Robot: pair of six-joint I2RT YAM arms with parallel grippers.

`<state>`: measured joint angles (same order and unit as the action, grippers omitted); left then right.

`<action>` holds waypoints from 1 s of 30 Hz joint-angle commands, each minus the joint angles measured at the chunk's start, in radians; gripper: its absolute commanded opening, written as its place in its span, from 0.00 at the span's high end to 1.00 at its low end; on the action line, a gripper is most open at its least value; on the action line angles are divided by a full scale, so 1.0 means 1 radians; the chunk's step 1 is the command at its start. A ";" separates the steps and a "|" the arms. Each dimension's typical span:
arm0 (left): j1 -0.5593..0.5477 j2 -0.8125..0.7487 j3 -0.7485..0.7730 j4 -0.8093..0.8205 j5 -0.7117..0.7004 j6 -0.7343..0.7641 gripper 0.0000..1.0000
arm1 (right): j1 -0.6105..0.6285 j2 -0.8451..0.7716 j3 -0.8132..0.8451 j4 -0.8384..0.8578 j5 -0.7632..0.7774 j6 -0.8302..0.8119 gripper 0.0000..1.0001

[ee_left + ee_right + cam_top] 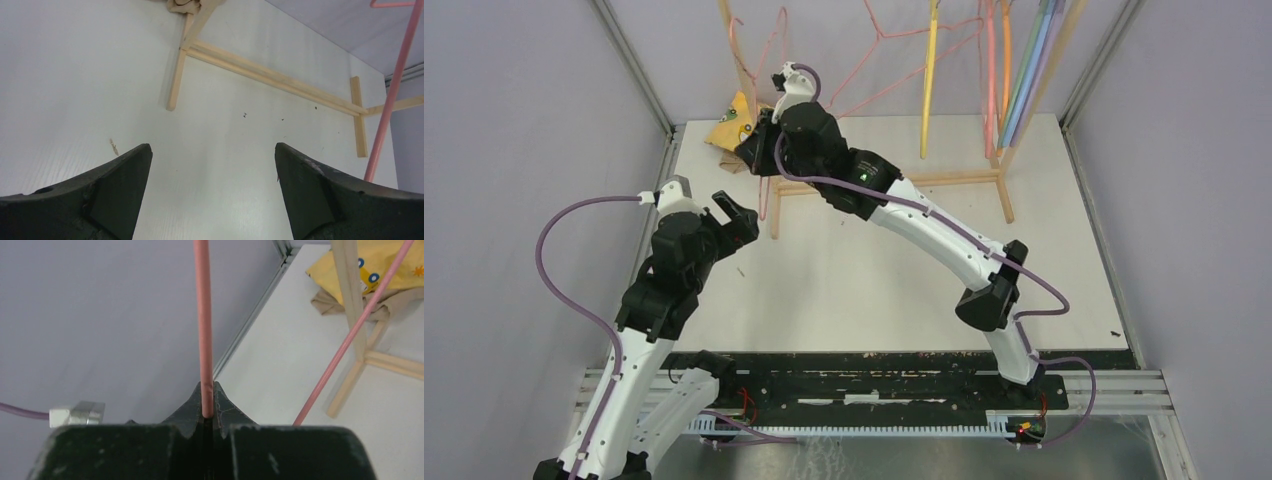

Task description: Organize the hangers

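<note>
My right gripper (pixel 207 387) is shut on the thin rod of a pink hanger (pixel 203 325). In the top view it (pixel 754 152) is at the far left, beside the left post of the wooden rack, and the hanger (pixel 765 203) hangs down past it. My left gripper (pixel 736 213) is open and empty just in front of the rack's left foot; its fingers (pixel 125 175) frame bare table. More hangers hang on the rack: pink (pixel 904 50), yellow (pixel 931 80), orange (pixel 1006 60) and a light blue, green and lavender bunch (pixel 1036 55). A pink rod (pixel 392 95) shows at the right of the left wrist view.
The light wooden rack's base (pixel 894 182) lies across the far part of the white table (pixel 874 280); it also shows in the left wrist view (pixel 270 75). A yellow printed cloth (pixel 732 125) lies at the rack's left foot (pixel 380 270). Grey walls close both sides.
</note>
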<state>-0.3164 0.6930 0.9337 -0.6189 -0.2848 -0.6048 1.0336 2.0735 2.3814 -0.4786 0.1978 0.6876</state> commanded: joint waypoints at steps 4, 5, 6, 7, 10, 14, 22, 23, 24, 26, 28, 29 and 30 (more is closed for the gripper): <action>-0.006 -0.007 0.006 0.022 0.013 0.040 0.01 | -0.096 0.076 0.113 0.090 0.001 0.087 0.99; -0.006 -0.007 0.007 0.021 0.012 0.041 0.01 | -0.107 0.076 0.108 0.110 -0.011 0.088 0.99; -0.006 -0.006 0.006 0.018 0.011 0.039 0.01 | -0.122 0.075 0.102 0.132 -0.020 0.080 0.99; -0.005 -0.007 0.006 0.017 0.010 0.040 0.01 | -0.130 0.075 0.099 0.150 -0.023 0.069 0.99; -0.006 -0.001 0.009 0.018 0.005 0.041 0.01 | -0.153 0.082 0.118 0.186 -0.032 0.045 0.99; -0.006 0.008 0.007 0.020 0.003 0.040 0.01 | -0.181 0.088 0.135 0.193 -0.045 0.035 0.99; -0.006 0.032 -0.004 0.028 0.004 0.037 0.01 | -0.210 0.083 0.114 0.223 -0.057 0.028 0.99; -0.005 0.037 -0.003 0.028 0.005 0.037 0.01 | -0.217 0.083 0.113 0.227 -0.051 0.031 0.99; -0.006 0.038 -0.002 0.028 0.006 0.037 0.01 | -0.224 0.084 0.112 0.233 -0.048 0.036 0.99; -0.004 0.043 -0.002 0.030 0.006 0.037 0.01 | -0.240 0.088 0.116 0.239 -0.046 0.046 0.99; -0.006 0.046 -0.003 0.031 0.003 0.039 0.01 | -0.257 0.094 0.121 0.238 -0.044 0.053 0.99; -0.005 0.047 -0.004 0.032 0.002 0.039 0.01 | -0.264 0.094 0.119 0.239 -0.046 0.053 0.99; -0.004 0.048 -0.006 0.034 0.002 0.039 0.01 | -0.269 0.096 0.117 0.239 -0.045 0.053 0.99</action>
<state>-0.3164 0.7422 0.9260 -0.6193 -0.2810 -0.6048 0.7998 2.1731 2.4580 -0.3073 0.1539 0.7380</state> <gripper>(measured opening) 0.992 0.069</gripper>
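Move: The rod's free stretch, the goal for the pink hanger already in the right gripper, is out of view, roughly 26 cm ahead, 12 cm right and 12 cm above the right hand. The rack's left upright rises about 26 cm ahead and 3 cm left. The hung pink hanger is some 23 cm ahead and 24 cm right, the yellow one 25 cm ahead and 29 cm right. From the left hand, the rod spot lies about 31 cm ahead, 14 cm right, 25 cm up. Keep the pink hanger pinched in the shut right gripper and carry it forward about 13 cm towards the rod, drifting some 5 cm right, clear of the left upright. Cover most of this quickly, then ease in slowly. Swing the fingers about 10 degrees clockwise, with a slight roll that lifts the hand's left side. ##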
